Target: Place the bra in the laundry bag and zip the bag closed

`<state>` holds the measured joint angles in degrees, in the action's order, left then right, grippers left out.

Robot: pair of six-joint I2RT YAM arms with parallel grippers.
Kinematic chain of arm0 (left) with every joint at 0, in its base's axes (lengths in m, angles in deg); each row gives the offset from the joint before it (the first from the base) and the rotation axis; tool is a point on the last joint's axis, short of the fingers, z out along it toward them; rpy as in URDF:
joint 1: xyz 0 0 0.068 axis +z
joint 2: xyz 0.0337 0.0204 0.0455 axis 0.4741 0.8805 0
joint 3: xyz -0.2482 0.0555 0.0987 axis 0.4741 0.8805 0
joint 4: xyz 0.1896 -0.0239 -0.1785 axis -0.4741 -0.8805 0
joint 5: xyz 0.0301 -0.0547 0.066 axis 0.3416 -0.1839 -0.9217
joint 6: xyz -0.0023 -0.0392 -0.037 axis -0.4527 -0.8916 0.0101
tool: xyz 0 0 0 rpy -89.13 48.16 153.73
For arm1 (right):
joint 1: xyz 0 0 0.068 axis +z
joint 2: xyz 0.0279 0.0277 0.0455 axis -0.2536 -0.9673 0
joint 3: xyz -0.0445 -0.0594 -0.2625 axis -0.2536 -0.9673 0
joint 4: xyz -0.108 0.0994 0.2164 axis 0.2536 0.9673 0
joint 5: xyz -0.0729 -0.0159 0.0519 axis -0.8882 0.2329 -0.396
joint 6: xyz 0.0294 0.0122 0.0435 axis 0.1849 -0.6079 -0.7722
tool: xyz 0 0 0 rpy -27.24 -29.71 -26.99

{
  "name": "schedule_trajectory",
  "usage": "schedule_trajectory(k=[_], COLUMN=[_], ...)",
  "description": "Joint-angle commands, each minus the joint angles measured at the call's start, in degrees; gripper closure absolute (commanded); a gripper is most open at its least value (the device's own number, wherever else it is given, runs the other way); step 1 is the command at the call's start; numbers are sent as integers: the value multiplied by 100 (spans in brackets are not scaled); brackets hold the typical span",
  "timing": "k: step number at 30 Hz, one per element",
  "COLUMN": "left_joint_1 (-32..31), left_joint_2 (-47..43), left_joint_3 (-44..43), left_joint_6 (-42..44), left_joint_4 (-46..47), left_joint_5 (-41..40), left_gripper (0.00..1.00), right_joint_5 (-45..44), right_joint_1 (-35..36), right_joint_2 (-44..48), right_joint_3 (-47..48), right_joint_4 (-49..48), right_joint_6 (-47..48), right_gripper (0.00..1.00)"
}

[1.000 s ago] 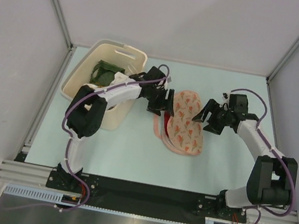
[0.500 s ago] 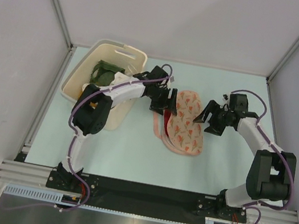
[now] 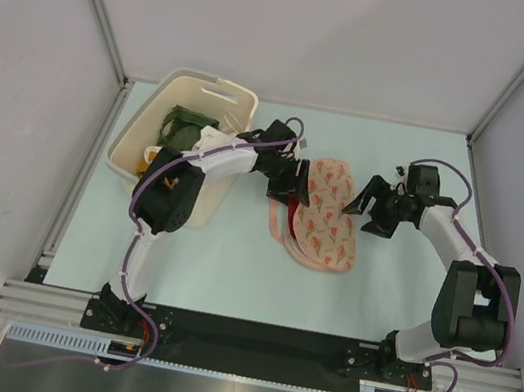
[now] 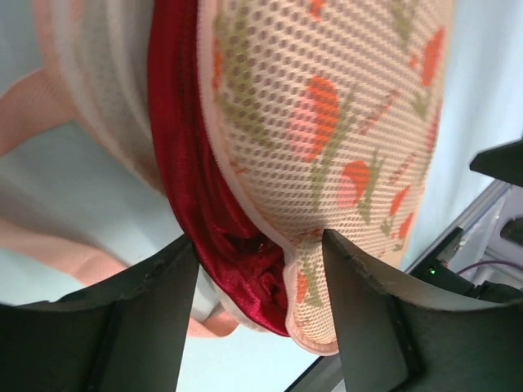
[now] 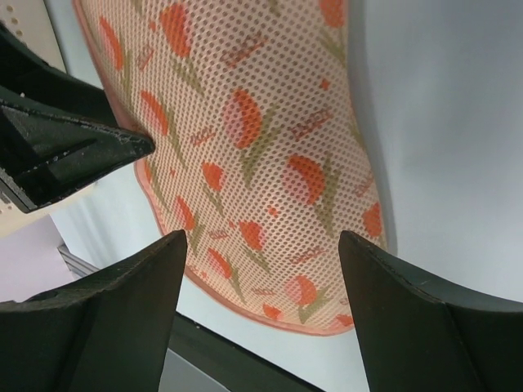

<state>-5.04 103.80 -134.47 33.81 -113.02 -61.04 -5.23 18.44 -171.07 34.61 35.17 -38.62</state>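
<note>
The laundry bag [image 3: 327, 218], pink mesh with an orange tulip print, lies in the middle of the table. The deep red bra [image 3: 289, 211] shows along its left side, between the bag's two mesh layers [image 4: 327, 122]. My left gripper [image 3: 295, 182] is at the bag's far left end. Its jaws are open, with the red bra [image 4: 237, 261] and the bag's pink rim between the two fingers [image 4: 258, 245]. My right gripper [image 3: 362, 202] hovers open at the bag's right edge, above the printed mesh [image 5: 270, 147], with nothing gripped [image 5: 261, 238].
A cream plastic basket [image 3: 140, 139] with green clothes [image 3: 185, 127] stands at the back left, just behind my left arm. Pink straps or loops [image 3: 276, 231] trail from the bag's left side. Grey walls close in the table on three sides.
The left arm's elbow has swung up and my left gripper has edged right onto the bag's end, its jaws slightly narrower. The right gripper has barely shifted. The bag lies as before.
</note>
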Motion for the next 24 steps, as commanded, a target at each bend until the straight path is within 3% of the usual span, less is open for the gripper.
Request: schedule_trajectory(k=[1, 5, 6, 7, 11, 15, 24], left_joint_1=[38, 135, 152, 161, 196, 214, 223], left_joint_2=[-86, -156, -165, -217, -244, -271, 186], left_joint_3=[103, 437, 472, 551, 595, 613, -247], left_joint_6=[-140, -307, -316, -325, -229, -53, 1107], left_joint_4=[694, 1100, 1127, 1179, 1180, 1039, -57], left_joint_5=[513, 769, 769, 743, 664, 532, -267], left_gripper=[37, 58, 77, 83, 87, 100, 100], right_joint_5=[147, 235, 261, 331, 420, 735, 1308], right_joint_1=[-286, -496, -567, -594, -709, -726, -718], right_joint_2=[128, 181, 199, 199, 225, 41, -556], right_joint_3=[-109, -284, -354, -398, -592, -689, -724], right_joint_4=[25, 34, 34, 43, -18, -246, -1319], right_joint_6=[-168, -212, -239, -256, -221, -221, -511], right_gripper=[19, 19, 19, 19, 18, 18, 13])
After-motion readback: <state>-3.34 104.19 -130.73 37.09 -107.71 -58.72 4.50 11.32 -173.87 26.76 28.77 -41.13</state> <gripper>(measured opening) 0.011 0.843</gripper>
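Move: The bra shows as a red strip along the laundry bag's open left edge. It runs between my left fingertips, its middle 3 cm or so back and 2 cm below them. From that same hand the bag's middle lies some 8 cm right and about 1 cm back, and the pink strap about 4 cm left and 5 cm back. From my right hand, the bag's middle is roughly 8 cm left, level forward and about 7 cm lower, and the bra strip 16 cm left and 2 cm back. I shut my left fingers from wide open to fully closed at the bag's open edge, pinching its rim just over the red bra; that hand nudges right about 1 cm, then comes back left while sinking. My right hand stays wide open beside the bag's right edge, drops some 3 cm as it swings right and back, then turns left again with a slight roll. ##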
